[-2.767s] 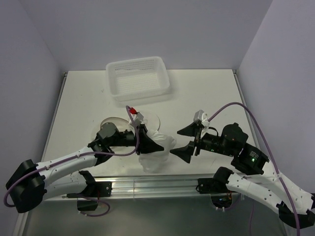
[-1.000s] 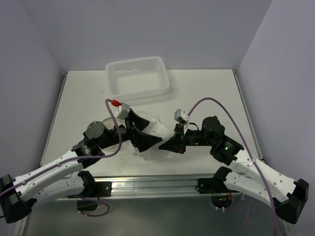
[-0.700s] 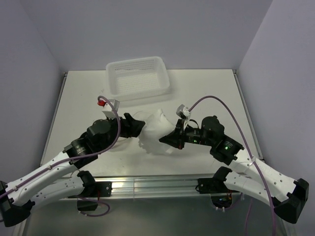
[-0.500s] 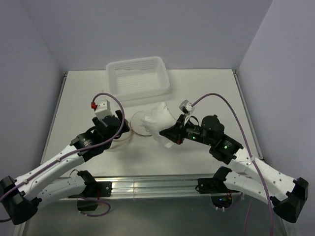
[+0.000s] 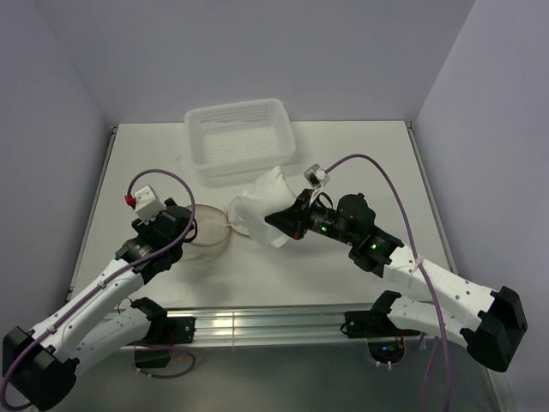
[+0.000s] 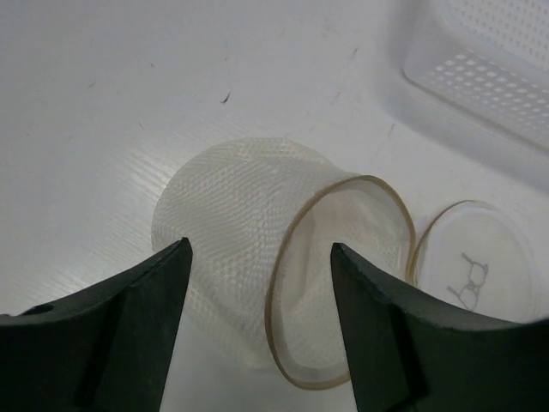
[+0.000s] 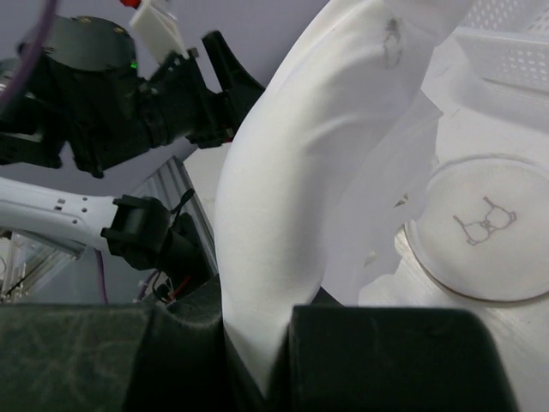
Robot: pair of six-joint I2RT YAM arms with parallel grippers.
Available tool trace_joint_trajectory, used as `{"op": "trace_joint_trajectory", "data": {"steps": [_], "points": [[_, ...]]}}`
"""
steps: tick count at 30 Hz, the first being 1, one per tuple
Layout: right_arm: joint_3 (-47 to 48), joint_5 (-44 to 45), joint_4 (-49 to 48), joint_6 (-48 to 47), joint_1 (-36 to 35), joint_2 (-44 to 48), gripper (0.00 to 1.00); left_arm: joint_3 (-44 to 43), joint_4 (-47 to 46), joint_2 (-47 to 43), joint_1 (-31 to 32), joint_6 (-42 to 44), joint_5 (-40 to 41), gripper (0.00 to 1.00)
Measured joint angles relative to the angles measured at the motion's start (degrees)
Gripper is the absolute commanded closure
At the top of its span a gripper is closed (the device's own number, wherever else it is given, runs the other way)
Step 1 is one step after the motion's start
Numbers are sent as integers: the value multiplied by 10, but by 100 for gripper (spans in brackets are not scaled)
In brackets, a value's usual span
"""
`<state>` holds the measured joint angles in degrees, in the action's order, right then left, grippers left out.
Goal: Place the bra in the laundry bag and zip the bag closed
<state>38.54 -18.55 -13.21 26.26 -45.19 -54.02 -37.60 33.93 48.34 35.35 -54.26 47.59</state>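
The bra [image 5: 260,204] is a white bundle hanging above the table, just in front of the basket. My right gripper [image 5: 280,221] is shut on its lower edge; in the right wrist view the white fabric [image 7: 292,189] rises out of the closed jaws [image 7: 273,378]. The laundry bag [image 5: 208,228] lies open on the table left of the bra. In the left wrist view its mesh cup [image 6: 249,240] has a beige rim, and its flat lid [image 6: 470,273] with the black bra drawing lies beside it. My left gripper [image 6: 259,249] hovers open over the mesh cup, touching nothing.
A white perforated basket [image 5: 225,156] stands at the back of the table, close behind the bra. Its corner [image 6: 493,73] shows in the left wrist view. The aluminium rail [image 5: 257,324] runs along the near edge. Grey walls close in both sides.
My left arm has drawn back to the left, off the bra, and now hangs over the bag. My right gripper has carried the bra back-left toward the basket, uncovering the bag.
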Motion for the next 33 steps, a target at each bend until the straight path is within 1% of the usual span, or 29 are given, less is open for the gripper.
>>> {"op": "trace_joint_trajectory", "data": {"steps": [2,3,5,6,11,14,19,23,29,33], "points": [[0,0,-14,9,-2,-6,100,12,-23,12,-23,12,-17,49],[0,1,-21,12,-3,-7,100,16,-34,22,-29,17,-25,68],[0,2,-31,17,-4,-7,100,20,-54,46,-37,30,-45,79],[0,5,-37,18,-4,-7,100,20,-64,59,-39,36,-54,100],[0,25,-40,18,-5,10,100,21,-115,69,-42,60,-108,100],[0,32,-43,19,-5,23,100,33,-162,44,-36,68,-165,100],[0,33,-66,22,-6,29,100,49,-220,-3,6,63,-254,100],[0,30,-68,12,-6,33,100,78,-271,-37,24,48,-317,100],[0,9,-71,0,-6,55,100,119,-321,-51,29,33,-369,100],[-27,-17,-117,3,-6,62,100,124,-342,-52,29,26,-387,100]]}}
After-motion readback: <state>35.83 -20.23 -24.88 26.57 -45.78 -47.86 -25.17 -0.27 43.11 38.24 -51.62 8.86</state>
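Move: The near edge of the laundry bag's rim lies just ahead of the left gripper, roughly 2 cm forward, 1 cm to the right and 3 cm down, between the open fingers' line. The bag's round lid is some 25 cm to the right and 4 cm ahead, and the white basket about 32 cm ahead and 21 cm to the right. From the right hand, which holds the bra, the rim sits some 5 cm ahead, 26 cm left and 17 cm lower. Dip the left gripper about 3 cm down and slightly forward onto the bag's rim, shut the fingers to pinch it, then draw it some 15 cm to the right towards the held bra, rising about 5 cm and easing back while the hand swings clockwise and rolls. Meanwhile keep the bra gripped in the right hand and raise it about 6 cm, drawing it back slightly at the end. ##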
